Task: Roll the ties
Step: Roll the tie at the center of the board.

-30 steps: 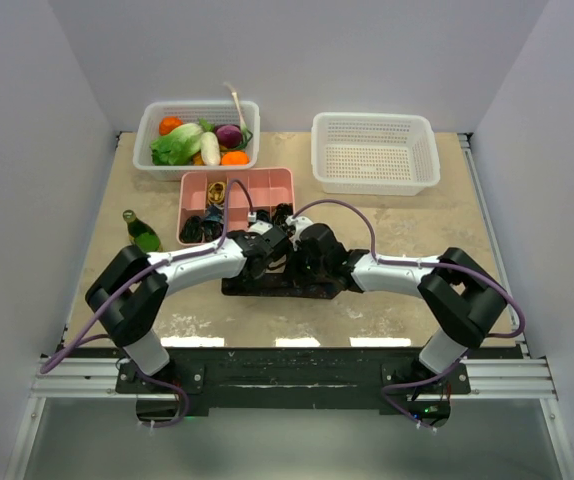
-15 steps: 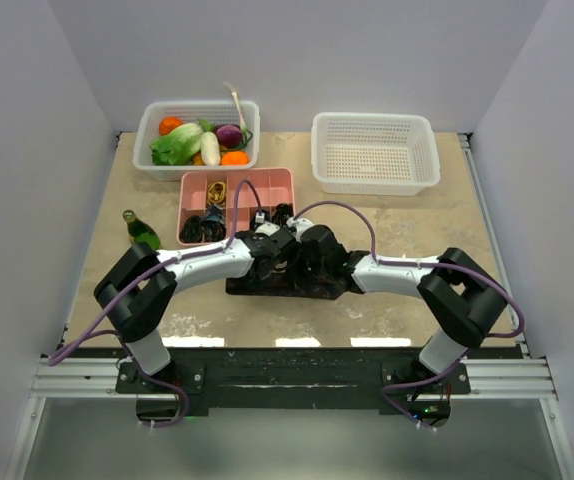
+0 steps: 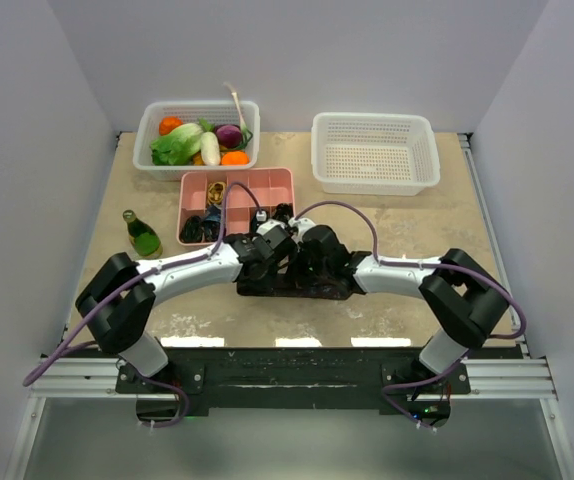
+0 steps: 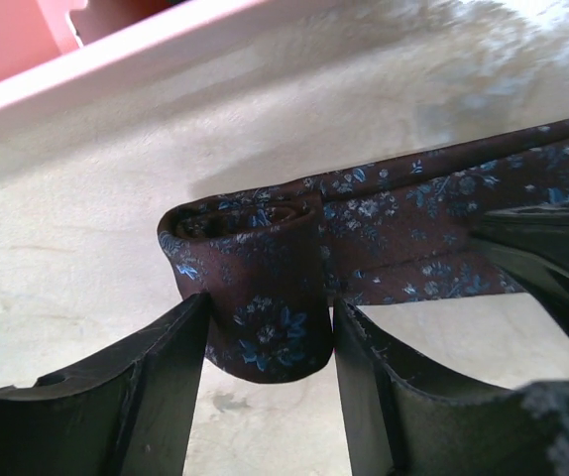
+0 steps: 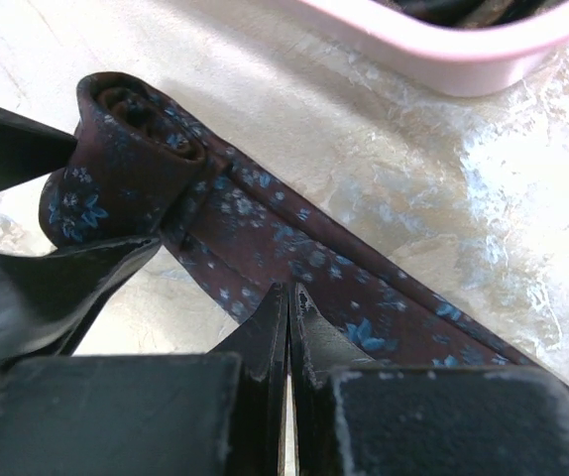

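A maroon tie (image 3: 297,286) with blue flowers lies on the table in front of both arms. Its left end is rolled into a short coil (image 4: 265,288), the rest running off right as a flat strip (image 4: 443,228). My left gripper (image 4: 270,309) straddles the coil, one finger against each side. In the right wrist view the coil (image 5: 126,159) sits at upper left and the strip (image 5: 364,288) runs down to the right. My right gripper (image 5: 290,290) is shut, nothing between its fingers, with its tips resting on the strip's near edge.
A pink divided tray (image 3: 267,181) just behind the tie holds dark rolled ties and small items. A green bottle (image 3: 144,235) stands to its left. A white basket of vegetables (image 3: 199,135) and an empty white basket (image 3: 375,150) stand at the back.
The left arm has swung, its elbow dropping to the left while its gripper stays at the tie. The tie's left end now lies further right. The right arm has held still.
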You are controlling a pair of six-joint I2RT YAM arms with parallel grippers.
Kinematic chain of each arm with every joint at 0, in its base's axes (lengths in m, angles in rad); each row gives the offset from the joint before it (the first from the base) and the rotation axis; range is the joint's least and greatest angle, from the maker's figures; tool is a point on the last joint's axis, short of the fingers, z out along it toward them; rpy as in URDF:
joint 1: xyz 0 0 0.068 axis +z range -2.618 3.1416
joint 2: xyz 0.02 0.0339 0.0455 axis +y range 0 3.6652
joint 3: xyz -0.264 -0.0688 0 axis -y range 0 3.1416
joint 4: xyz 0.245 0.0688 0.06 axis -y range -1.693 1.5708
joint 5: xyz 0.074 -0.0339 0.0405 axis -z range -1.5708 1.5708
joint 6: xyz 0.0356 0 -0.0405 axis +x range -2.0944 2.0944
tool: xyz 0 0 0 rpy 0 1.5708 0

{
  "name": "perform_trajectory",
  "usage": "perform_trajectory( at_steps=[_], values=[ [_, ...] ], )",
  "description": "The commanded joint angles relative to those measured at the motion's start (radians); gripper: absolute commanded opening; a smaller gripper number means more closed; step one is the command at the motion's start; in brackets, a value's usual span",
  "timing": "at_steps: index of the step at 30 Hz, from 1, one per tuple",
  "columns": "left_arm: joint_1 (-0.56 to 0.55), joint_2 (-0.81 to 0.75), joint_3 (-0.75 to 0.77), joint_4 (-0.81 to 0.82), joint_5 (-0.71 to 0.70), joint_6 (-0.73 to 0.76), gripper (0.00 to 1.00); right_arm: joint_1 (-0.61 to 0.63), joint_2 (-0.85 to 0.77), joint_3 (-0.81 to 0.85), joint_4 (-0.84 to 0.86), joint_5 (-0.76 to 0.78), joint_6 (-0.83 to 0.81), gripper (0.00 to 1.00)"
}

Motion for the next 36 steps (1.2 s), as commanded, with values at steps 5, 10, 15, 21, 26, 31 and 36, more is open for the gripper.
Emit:
perform_trajectory(
  at_steps=[5, 10, 15, 21, 26, 31, 36],
  values=[
    [-0.008, -0.117, -0.017, 0.067, 0.036, -0.016, 0.58, -0.003, -0.095, -0.009, 0.05, -0.034, -0.001, 0.0],
    [0.006, -0.189, -0.056, 0.116, 0.092, -0.006, 0.6, -0.003, -0.126, 0.029, 0.065, -0.069, -0.012, 0.0],
    [0.061, -0.285, -0.106, 0.137, 0.14, -0.02, 0.61, 0.001, -0.102, 0.089, 0.096, -0.132, -0.012, 0.0],
    [0.233, -0.406, -0.186, 0.146, 0.192, 0.001, 0.61, 0.029, -0.01, 0.163, 0.128, -0.181, -0.004, 0.0],
    [0.373, -0.466, -0.272, 0.215, 0.313, 0.024, 0.62, 0.051, 0.076, 0.229, 0.103, -0.209, -0.007, 0.0],
    [0.407, -0.471, -0.324, 0.277, 0.379, 0.024, 0.62, 0.052, 0.124, 0.24, 0.09, -0.198, -0.002, 0.0],
    [0.407, -0.447, -0.344, 0.318, 0.407, 0.035, 0.62, 0.051, 0.113, 0.221, 0.042, -0.135, -0.022, 0.0]
  ],
)
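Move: The tie's roll sits between the left hand's open fingers, centred about 1 cm below the hand point. The tie's flat tail stretches to the right, its middle roughly 11 cm right of the left hand and 1 cm back. The pink organizer's middle lies some 14 cm ahead of that hand and 4 cm left, at about its height. From the shut right fingertips, down on the tail, the roll is about 7 cm left, level fore-and-aft and in height. Open left fingers slip up off the roll, leaning so the tips swing some 25 degrees to point rightward, then sweep left away from it and sink slightly, ending about 6 cm left and 3 cm higher. The shut right fingertips lift off the tie's flat tail, arc left and up, then drop 4 cm onto the roll, about 8 cm left of where they stood. ##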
